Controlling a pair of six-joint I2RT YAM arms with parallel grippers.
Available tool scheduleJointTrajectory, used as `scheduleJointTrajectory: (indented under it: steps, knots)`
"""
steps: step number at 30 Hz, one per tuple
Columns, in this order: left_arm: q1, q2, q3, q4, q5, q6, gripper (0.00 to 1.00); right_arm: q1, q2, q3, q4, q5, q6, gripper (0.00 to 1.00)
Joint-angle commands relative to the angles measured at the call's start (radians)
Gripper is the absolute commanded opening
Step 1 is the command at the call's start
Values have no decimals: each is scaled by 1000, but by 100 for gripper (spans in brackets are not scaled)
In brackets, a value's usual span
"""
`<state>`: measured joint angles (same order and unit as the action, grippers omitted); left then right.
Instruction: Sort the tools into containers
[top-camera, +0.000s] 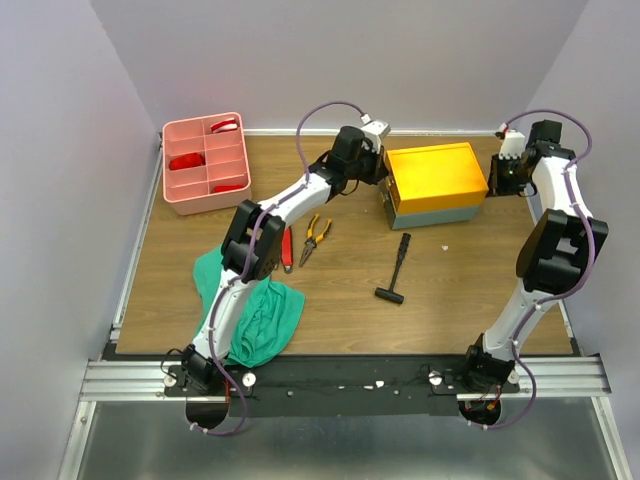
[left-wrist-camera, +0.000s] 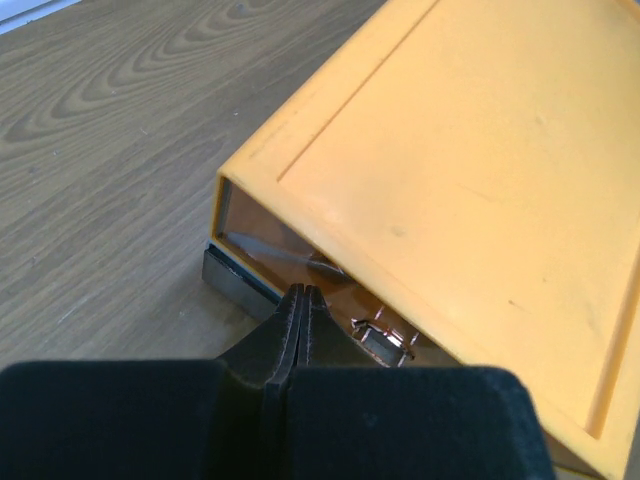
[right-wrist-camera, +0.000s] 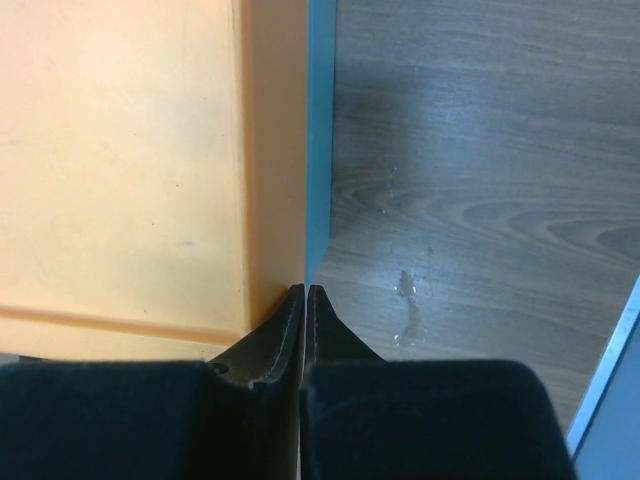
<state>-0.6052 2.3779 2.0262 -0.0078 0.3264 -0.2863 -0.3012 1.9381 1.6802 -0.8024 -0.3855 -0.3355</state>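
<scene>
The toolbox (top-camera: 435, 178), yellow on top with a grey base, stands at the back of the table. My left gripper (top-camera: 380, 166) is shut and empty at its left end, the tips (left-wrist-camera: 302, 291) just by a metal latch (left-wrist-camera: 376, 340) under the yellow lid (left-wrist-camera: 470, 150). My right gripper (top-camera: 497, 176) is shut and empty at the box's right end, its tips (right-wrist-camera: 304, 288) against the edge of the lid (right-wrist-camera: 130, 150). Orange-handled pliers (top-camera: 316, 237), red-handled pliers (top-camera: 288, 250) and a black hammer (top-camera: 397, 268) lie on the wood. The pink tray (top-camera: 172, 192) holds red items.
A green cloth (top-camera: 262, 312) lies crumpled at the front left, partly under my left arm. The table's metal rail runs along the near edge, and walls close the back and sides.
</scene>
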Motion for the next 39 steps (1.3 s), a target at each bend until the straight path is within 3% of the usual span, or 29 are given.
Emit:
scheduleJointTrajectory:
  steps: [1, 4, 6, 7, 8, 11, 12, 18, 20, 24, 29, 39]
  knots:
    - [-48, 37, 45, 32, 11, 32, 0, 4, -41, 27, -47, 69, -34, 11]
    - [-51, 15, 36, 16, -30, 33, 0, 4, -62, 30, -5, 207, -13, 9]
    - [-50, -17, -3, -24, -110, 26, 6, 2, -88, 33, 46, 317, -4, 9]
    - [-47, -57, -20, -37, -134, 21, 12, 1, -100, 39, 61, 347, 12, 10]
    - [-39, -80, -65, -47, -159, 4, 29, -3, -114, 42, 93, 362, 18, 10]
    - [-18, -167, -160, -78, -216, -40, 54, -6, -177, 53, 149, 333, 44, 9]
    - [-13, -186, -184, -89, -233, -56, 56, -6, -192, 55, 164, 288, 55, 9]
    - [-14, -220, -279, -95, -227, -148, 59, 33, -255, 13, 250, -50, 122, 13]
    - [-19, -197, -276, -90, -221, -159, 60, 69, -203, 59, 186, -90, 104, 14]
    - [-27, -161, -270, -54, -216, -175, 65, 103, -225, -30, 186, -170, 113, 14]
    - [-27, -122, -256, -47, -248, -185, 76, 146, -277, -137, 207, -148, 139, 14]
    - [-37, -20, -193, 3, -199, -189, 79, 154, -324, -214, 210, -105, 115, 16]
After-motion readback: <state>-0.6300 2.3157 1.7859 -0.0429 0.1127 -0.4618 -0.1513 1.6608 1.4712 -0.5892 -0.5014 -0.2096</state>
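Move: My left hand, shut, is at the closet-like box's drawer front; the drawer handle sits about 3 cm back, 1 cm right and some 8 cm lower. From this hand the hammer lies around 20 cm back, 5 cm right, and the pliers 15 cm back, 17 cm left, both about 13 cm below. My right hand is at the box's right side, with the yellow lid's middle roughly 13 cm left, 2 cm forward and 1 cm above. I back my left hand off the drawer front, some 5 cm left and 3 cm back while the fingers spread wide, then sink about 6 cm beside the handle, tipping the fingers down and turning counter-clockwise. My right hand leaves the box's side rightwards, climbs about 16 cm, swings left over the lid and comes partway down above it, nearly shut. ##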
